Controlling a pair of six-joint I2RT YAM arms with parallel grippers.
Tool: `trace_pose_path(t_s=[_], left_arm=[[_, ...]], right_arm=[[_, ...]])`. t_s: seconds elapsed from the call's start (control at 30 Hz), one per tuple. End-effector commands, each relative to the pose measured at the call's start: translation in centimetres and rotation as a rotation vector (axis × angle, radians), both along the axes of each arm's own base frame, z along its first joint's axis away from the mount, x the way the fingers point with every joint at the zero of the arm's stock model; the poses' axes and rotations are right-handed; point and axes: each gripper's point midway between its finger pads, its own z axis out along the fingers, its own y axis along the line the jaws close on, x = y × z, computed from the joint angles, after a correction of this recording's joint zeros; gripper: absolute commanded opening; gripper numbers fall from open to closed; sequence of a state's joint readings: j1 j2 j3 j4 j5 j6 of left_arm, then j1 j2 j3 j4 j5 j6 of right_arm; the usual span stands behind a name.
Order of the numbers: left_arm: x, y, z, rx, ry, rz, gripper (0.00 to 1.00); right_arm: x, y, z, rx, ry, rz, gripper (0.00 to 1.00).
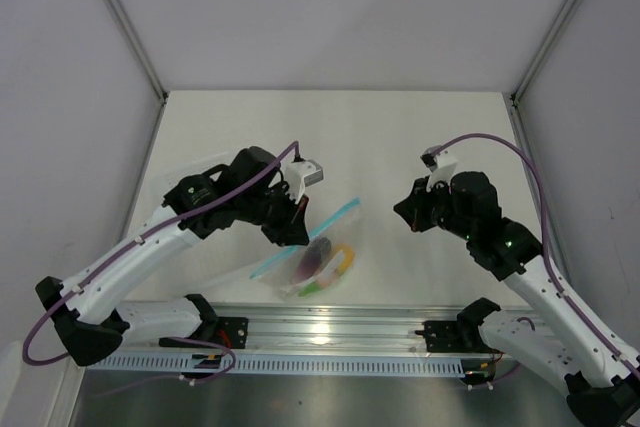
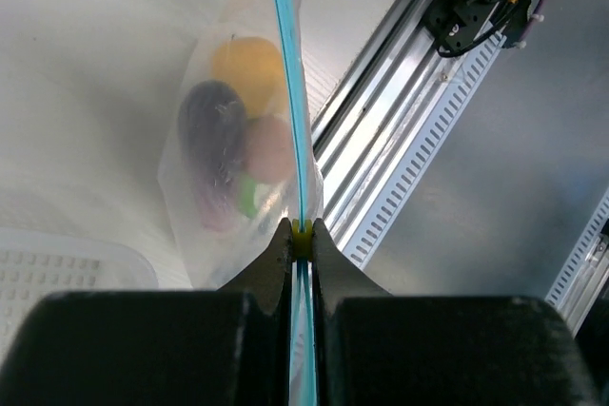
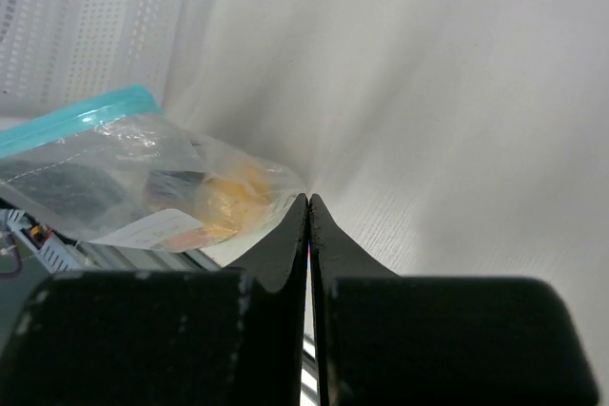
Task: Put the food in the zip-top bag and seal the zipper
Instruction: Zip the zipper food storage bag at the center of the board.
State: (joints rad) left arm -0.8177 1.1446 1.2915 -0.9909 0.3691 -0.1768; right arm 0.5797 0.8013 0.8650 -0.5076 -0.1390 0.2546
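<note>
The zip-top bag hangs from my left gripper over the table near the front rail, with the food inside it. Through the clear plastic the left wrist view shows a yellow piece, a purple one, a pink one and a bit of green. My left gripper is shut on the zipper, with a small yellow piece pinched between its tips on the blue strip. My right gripper is shut on nothing, hovering to the right of the bag and apart from it.
A white perforated basket sits to the left of the bag, partly under my left arm. The metal rail with both arm bases runs along the near table edge, just in front of the bag. Grey walls enclose the table.
</note>
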Motion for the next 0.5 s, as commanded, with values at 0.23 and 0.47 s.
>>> trace_pose_path(t_s=[0.23,0.47], left_arm=[[-1.3,-0.5,0.9,-0.081,0.023,-0.05,0.01],[-1.8,-0.7,1.2,-0.108,0.032,-0.075,0.01]], right_arm=[[-4.4,5.4,4.2,0.208,0.031,0.475,0.56],[-3.8,7.1,4.6,0.236,0.035,0.594,0.67]])
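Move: The zipper's free right end lies about 9 cm to the right gripper's left, only some 1 cm ahead and about 2 cm lower. The yellow slider, pinched by the left gripper, is roughly 20 cm to the left and 7 cm back from the right gripper, near its height; the bagged food sits about 11 cm left, 2 cm back and 12 cm below. From the left gripper the zipper's free end is some 11 cm right and 8 cm forward, about level. Swing the empty right gripper about 6 cm left and 3.5 cm back, rising slightly, towards the zipper's free right end, and open its shut fingers to roughly two thirds. Turn that wrist nearly 30 degrees counter-clockwise as you go so the open fingers face the end. Keep the left gripper pinching the yellow slider and ease it back about 1.5 cm. ##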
